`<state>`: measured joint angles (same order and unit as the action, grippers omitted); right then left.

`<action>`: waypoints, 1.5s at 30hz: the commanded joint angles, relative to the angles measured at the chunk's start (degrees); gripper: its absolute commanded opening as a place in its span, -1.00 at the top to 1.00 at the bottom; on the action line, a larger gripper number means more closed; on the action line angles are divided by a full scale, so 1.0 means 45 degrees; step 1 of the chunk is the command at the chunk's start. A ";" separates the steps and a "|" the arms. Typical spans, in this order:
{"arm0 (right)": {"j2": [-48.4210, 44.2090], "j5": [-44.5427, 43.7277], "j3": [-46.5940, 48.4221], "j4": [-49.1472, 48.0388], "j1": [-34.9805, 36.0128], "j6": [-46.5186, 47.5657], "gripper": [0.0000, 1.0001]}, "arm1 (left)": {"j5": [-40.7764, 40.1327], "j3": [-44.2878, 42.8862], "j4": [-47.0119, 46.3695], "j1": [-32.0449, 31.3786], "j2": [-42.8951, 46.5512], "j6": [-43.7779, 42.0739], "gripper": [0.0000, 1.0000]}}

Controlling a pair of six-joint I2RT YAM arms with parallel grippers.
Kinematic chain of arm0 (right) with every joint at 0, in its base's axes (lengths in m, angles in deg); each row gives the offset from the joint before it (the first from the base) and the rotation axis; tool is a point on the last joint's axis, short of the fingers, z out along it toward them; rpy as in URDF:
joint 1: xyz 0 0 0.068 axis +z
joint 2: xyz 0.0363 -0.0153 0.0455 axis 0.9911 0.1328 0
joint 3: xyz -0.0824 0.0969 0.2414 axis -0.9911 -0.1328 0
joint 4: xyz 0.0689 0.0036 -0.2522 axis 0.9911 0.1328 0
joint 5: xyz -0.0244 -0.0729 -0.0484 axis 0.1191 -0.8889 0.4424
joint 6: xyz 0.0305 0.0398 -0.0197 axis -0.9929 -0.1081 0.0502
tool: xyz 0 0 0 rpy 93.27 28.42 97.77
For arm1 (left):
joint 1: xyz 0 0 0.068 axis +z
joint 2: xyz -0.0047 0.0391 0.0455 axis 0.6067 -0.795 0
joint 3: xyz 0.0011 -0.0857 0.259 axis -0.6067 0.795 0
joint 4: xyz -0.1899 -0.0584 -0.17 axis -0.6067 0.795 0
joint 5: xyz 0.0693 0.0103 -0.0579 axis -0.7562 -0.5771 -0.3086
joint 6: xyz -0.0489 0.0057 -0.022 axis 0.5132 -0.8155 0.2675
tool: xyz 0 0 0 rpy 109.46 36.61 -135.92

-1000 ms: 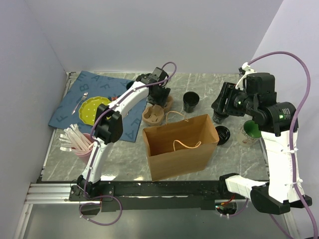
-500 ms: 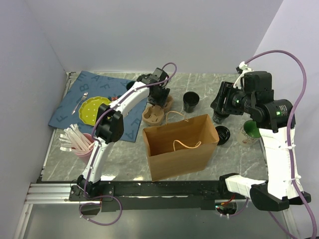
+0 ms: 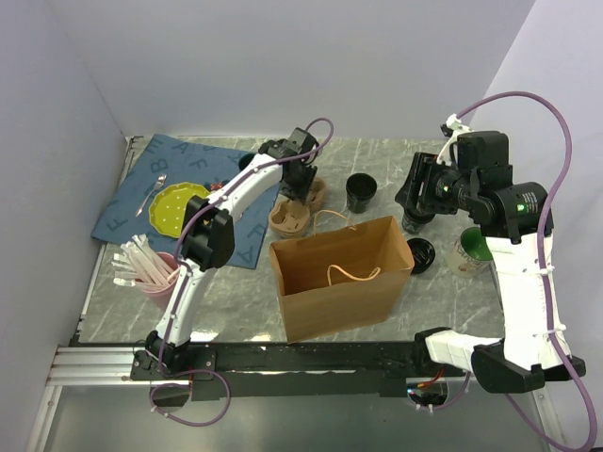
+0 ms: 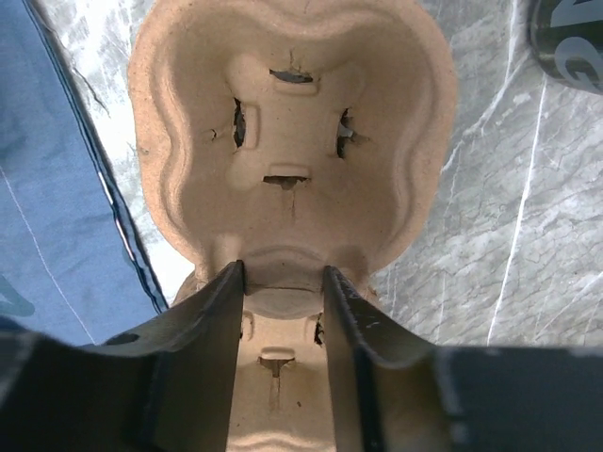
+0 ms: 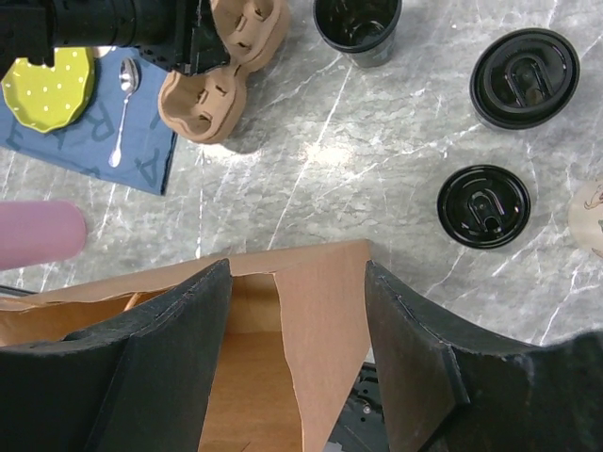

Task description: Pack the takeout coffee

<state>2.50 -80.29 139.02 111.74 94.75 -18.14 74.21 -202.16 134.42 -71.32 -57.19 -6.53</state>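
The takeout coffee is a small black paper cup [image 3: 360,191] standing without a lid on the marble, also in the right wrist view [image 5: 358,24]. One black lid lies apart from it; another is on a second black cup. My left gripper [image 3: 300,193] sits over a brown pulp cup carrier [image 3: 294,209]. Its fingers [image 4: 226,320] press on both sides of the carrier's middle ridge [image 4: 283,287], so this gripper [image 4: 283,273] is shut on it. My right gripper [image 3: 413,215] hangs open and empty [image 5: 297,268] above the far right corner of the open paper bag [image 3: 339,273].
A green mug [image 3: 474,250] stands right of one lid [image 3: 421,254]. A pink cup of straws [image 3: 151,268] is at the left. A yellow plate [image 3: 179,207] and a spoon [image 5: 122,104] lie on a blue mat [image 3: 151,188].
My left gripper's jaws have narrowed onto the carrier's ridge. The right arm has shifted slightly left and back, its jaws unchanged.
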 commanded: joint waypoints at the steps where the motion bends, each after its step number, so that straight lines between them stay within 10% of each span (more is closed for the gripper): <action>1: -0.0146 0.0078 -0.0111 -0.0556 0.0061 0.0150 -0.32 | -0.0080 -0.0984 0.0091 -0.0008 0.0442 0.0091 0.26; 35: -0.1396 0.0410 -0.0989 -0.1180 0.0061 -0.0260 -0.33 | -0.1936 -0.0947 -0.0611 -0.0047 0.3839 0.0657 0.32; 45: -0.1629 0.4451 -0.0695 -0.2642 0.0080 0.0714 -0.34 | -0.0491 0.0265 -0.1159 -0.0867 0.7568 0.1340 0.27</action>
<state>-3.33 -69.38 134.98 106.56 94.75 -18.68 68.37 -201.14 131.88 -73.55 -30.85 -3.31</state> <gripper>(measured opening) 0.669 0.395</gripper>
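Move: The cup carrier to be lifted is already between the left fingers at its narrow waist, its middle at the hand, nested on a second carrier about 2 cm below. An open black cup stands roughly 14 cm to this hand's right and 1 cm farther out; the green mug sits some 12 cm left and 7 cm farther out. The paper bag is about 22 cm back and 10 cm right. From the right hand, the held carrier lies roughly 20 cm ahead, 23 cm left and 28 cm lower. Keeping its pinch on the upper carrier's waist, the left hand peels it up off the one beneath, slowly and slightly forward at first, then fast, about 24 cm in all. Near the top it draws back some 5 cm while the fingers tip outward and up by about 25 degrees. Late on, the open, empty right hand shifts a few centimetres left, back and up. ##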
